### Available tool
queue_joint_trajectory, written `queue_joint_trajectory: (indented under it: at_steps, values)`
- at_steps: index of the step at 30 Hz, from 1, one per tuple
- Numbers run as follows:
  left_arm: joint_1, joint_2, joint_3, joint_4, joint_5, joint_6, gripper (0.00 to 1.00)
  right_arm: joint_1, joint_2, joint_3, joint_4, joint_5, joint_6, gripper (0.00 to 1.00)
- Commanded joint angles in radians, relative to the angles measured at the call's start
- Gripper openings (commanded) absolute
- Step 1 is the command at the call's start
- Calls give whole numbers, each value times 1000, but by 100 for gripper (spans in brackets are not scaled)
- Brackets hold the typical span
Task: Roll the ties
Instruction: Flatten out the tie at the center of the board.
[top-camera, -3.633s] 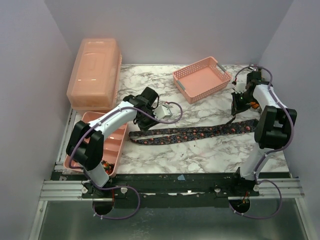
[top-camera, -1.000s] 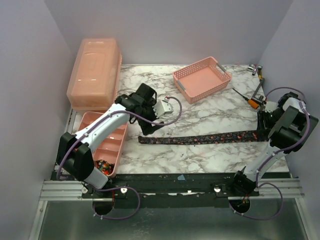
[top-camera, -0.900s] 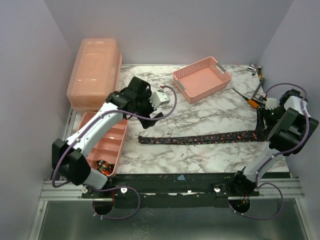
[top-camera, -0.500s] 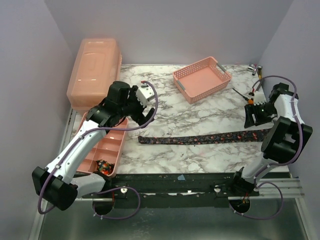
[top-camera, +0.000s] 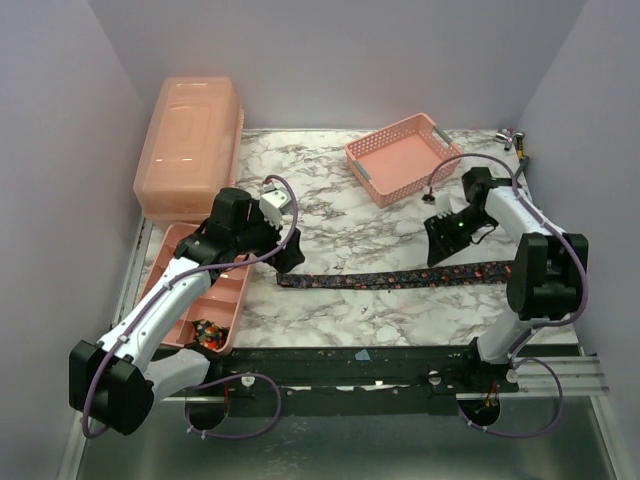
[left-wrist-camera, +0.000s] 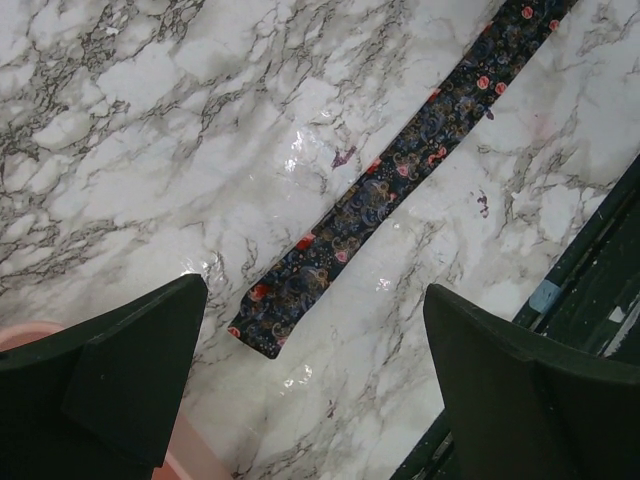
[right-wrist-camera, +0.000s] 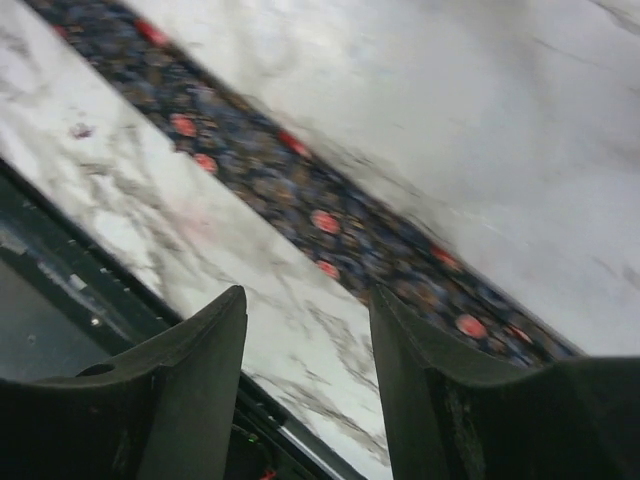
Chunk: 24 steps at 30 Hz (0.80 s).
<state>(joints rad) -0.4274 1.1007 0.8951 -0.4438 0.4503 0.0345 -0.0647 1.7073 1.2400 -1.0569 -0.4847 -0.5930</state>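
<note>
One tie (top-camera: 395, 276), dark with small red dots, lies flat and unrolled as a long strip across the marble table (top-camera: 330, 215). My left gripper (top-camera: 291, 258) hangs open high above the tie's left end, holding nothing. In the left wrist view the tie (left-wrist-camera: 400, 165) runs diagonally, its blunt end between the wide-spread fingers (left-wrist-camera: 120, 370) of that left gripper (left-wrist-camera: 315, 292). My right gripper (top-camera: 438, 243) hovers open over the tie's right part. In the right wrist view, the tie (right-wrist-camera: 300, 205) crosses ahead of the right gripper (right-wrist-camera: 305, 297), with bare marble between the fingers.
A pink mesh basket (top-camera: 403, 158) stands at the back centre. A lidded pink box (top-camera: 188, 140) sits back left, with a pink compartment tray (top-camera: 222, 290) in front holding small items. Tools (top-camera: 514, 140) lie at the back right corner. A dark rail (top-camera: 400, 365) borders the near edge.
The tie was drawn straight and let go. The left gripper lifted and stayed above the tie's left end. The right gripper swung from the right end leftward over the tie.
</note>
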Motion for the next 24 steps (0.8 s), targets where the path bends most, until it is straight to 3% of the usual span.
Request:
queue_joint_trajectory:
  at_steps: [1, 7, 13, 24]
  values:
    - [27, -31, -5, 3, 103, -62, 99, 138, 18, -21, -22, -162, 43, 53]
    - [30, -54, -24, -59, 80, 2, 98, 272, 118, -23, 101, -207, 165, 44]
    - [40, -52, -4, -151, 69, 60, 98, 272, 199, -33, 109, -172, 156, 36]
    - [54, -51, -42, -109, 96, 42, 98, 254, 150, -62, 80, -24, 133, 35]
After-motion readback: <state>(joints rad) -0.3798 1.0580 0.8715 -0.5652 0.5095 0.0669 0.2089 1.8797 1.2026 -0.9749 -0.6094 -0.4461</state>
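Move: The folded tie lies flat from left to right across the board. Its middle is about 12 cm to the right hand's left, some 3 cm nearer the base and 6 cm below. The pink basket sits about 32 cm ahead of that hand, 10 cm to its left and 4 cm below. From the left hand, the tie's middle is about 31 cm to the right and 1 cm back, roughly 16 cm down; the pink divided tray is some 30 cm to its left, 2 cm back and 14 cm below. The right hand sweeps about 10 cm left along the tie towards its middle, easing back some 3 cm, then sinks about 4 cm to hover close over the near edge or rest on it (contact can't be made out), fingers drawing part-way together and tips tilting back towards the base by roughly 10 degrees. The left hand, empty and wide open above the tie's left end, drifts slightly back and left. ##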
